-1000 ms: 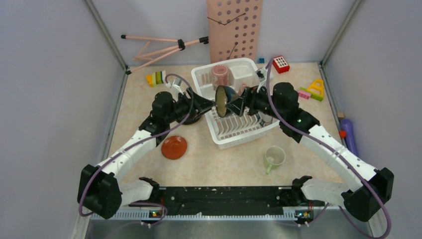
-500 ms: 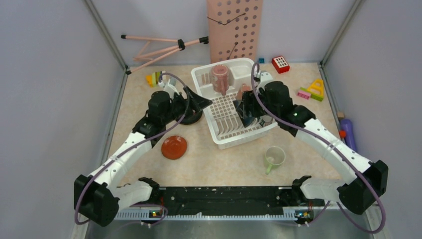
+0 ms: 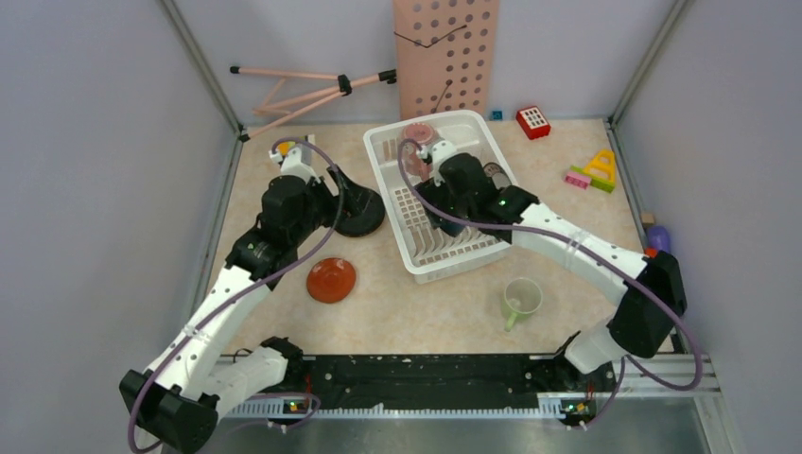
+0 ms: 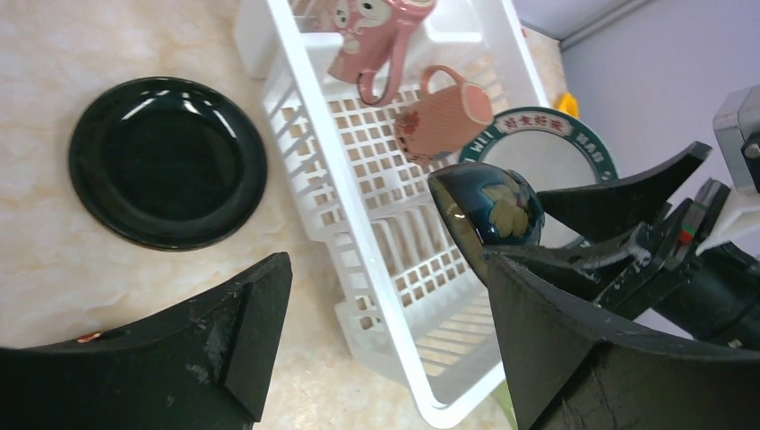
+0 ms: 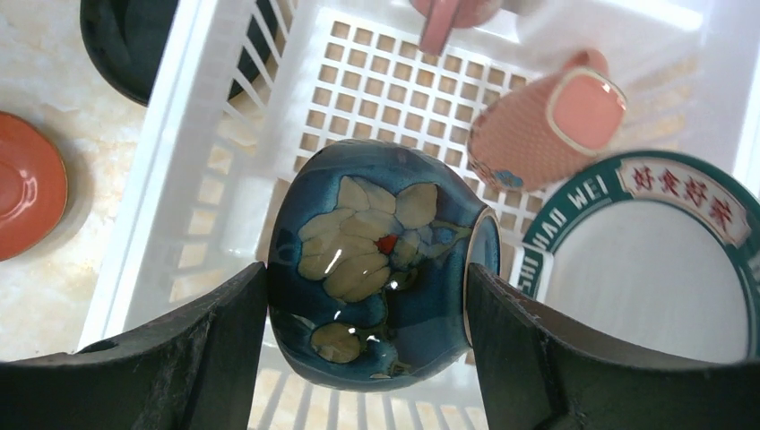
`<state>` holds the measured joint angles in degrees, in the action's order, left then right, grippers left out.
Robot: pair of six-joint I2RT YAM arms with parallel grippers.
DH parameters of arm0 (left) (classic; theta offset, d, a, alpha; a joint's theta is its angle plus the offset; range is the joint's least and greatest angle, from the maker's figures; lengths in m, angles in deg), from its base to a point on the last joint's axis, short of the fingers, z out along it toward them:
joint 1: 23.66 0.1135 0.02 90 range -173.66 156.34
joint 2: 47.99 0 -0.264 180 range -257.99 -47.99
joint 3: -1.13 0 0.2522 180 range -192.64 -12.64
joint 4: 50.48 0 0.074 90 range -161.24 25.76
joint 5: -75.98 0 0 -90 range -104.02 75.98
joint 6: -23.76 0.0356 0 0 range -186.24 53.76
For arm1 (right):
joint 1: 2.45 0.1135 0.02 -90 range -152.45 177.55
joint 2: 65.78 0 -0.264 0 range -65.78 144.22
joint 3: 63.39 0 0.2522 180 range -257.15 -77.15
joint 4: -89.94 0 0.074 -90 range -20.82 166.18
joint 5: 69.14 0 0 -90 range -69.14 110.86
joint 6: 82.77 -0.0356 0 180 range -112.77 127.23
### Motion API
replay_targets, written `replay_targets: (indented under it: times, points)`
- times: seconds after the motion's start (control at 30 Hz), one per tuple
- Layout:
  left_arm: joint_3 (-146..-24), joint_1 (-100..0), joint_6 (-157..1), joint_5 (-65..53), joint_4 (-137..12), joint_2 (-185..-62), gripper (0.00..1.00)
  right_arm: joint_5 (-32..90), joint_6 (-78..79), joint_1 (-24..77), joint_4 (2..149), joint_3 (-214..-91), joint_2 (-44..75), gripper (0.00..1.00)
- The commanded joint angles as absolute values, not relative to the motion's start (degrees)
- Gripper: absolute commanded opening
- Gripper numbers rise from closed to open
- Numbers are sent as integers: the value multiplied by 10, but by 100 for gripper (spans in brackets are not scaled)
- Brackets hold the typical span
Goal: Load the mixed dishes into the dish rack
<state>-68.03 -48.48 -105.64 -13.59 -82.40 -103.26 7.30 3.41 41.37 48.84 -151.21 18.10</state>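
Observation:
My right gripper (image 3: pixel 427 208) is shut on the blue-outside bowl (image 5: pixel 376 269). It holds the bowl on its side just above the prongs of the white dish rack (image 3: pixel 456 261). The bowl also shows in the left wrist view (image 4: pixel 488 208). In the rack lie a pink mug (image 3: pixel 416 138), a small pink cup (image 5: pixel 547 125) and the white plate with the lettered rim (image 5: pixel 654 242). My left gripper (image 3: pixel 348 189) is open and empty, left of the rack above the black plate (image 4: pixel 168 161). The orange-red saucer (image 3: pixel 331 280) and the pale green mug (image 3: pixel 521 298) sit on the table.
A pink pegboard (image 3: pixel 444 52) and a folded tripod (image 3: pixel 303 90) lean at the back wall. Toy blocks (image 3: pixel 594 170) lie at the back right and back left. A purple bottle (image 3: pixel 659 238) lies at the right edge, behind my right arm.
My left gripper has let go of the bowl and drawn back left over the black plate. My right gripper has carried the bowl leftward and lower into the rack.

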Motion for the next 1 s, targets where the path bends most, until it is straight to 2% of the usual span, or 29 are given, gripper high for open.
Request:
replay_targets:
  times: [0.0, 0.13, 0.37, 0.63, 0.87, 0.9, 0.97]
  points:
    - [-680, -482, -1028, -182, -844, -1034, 84, 15, 93, 436, 584, -1573, 213, 0]
    - [-672, -479, -1023, -188, -845, -1032, 84, 9, 137, 437, 620, -1590, 249, 0]
    - [-669, -471, -1017, -217, -846, -1033, 84, 45, 273, 437, 748, -1541, 290, 0]
    - [-659, -451, -1032, -236, -850, -1034, 83, 49, 313, 437, 744, -1592, 393, 0]
    - [-652, -436, -1026, -231, -853, -1031, 83, 24, 334, 437, 713, -1615, 438, 0]
    - [-650, -435, -1027, -229, -852, -1032, 83, 21, 334, 437, 711, -1616, 440, 3]
    - [-649, -432, -1028, -224, -849, -1033, 83, 19, 332, 437, 711, -1614, 442, 18]
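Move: The blue bowl is in the right fingers; its free spot in the rack is about 8 cm ahead, 7 cm left and 9 cm down. From that hand, the pink ghost mug is some 17 cm ahead and 6 left, the orange mug 10 ahead and 4 right, both about 10 lower, and the black plate 2 ahead, 22 left, 19 lower. From the left hand, the spot is roughly 4 cm ahead, 12 right, 16 lower. Right hand lowers the held bowl forward-left towards the ghost mug, about 8 cm down, turning; left hand withdraws left. ##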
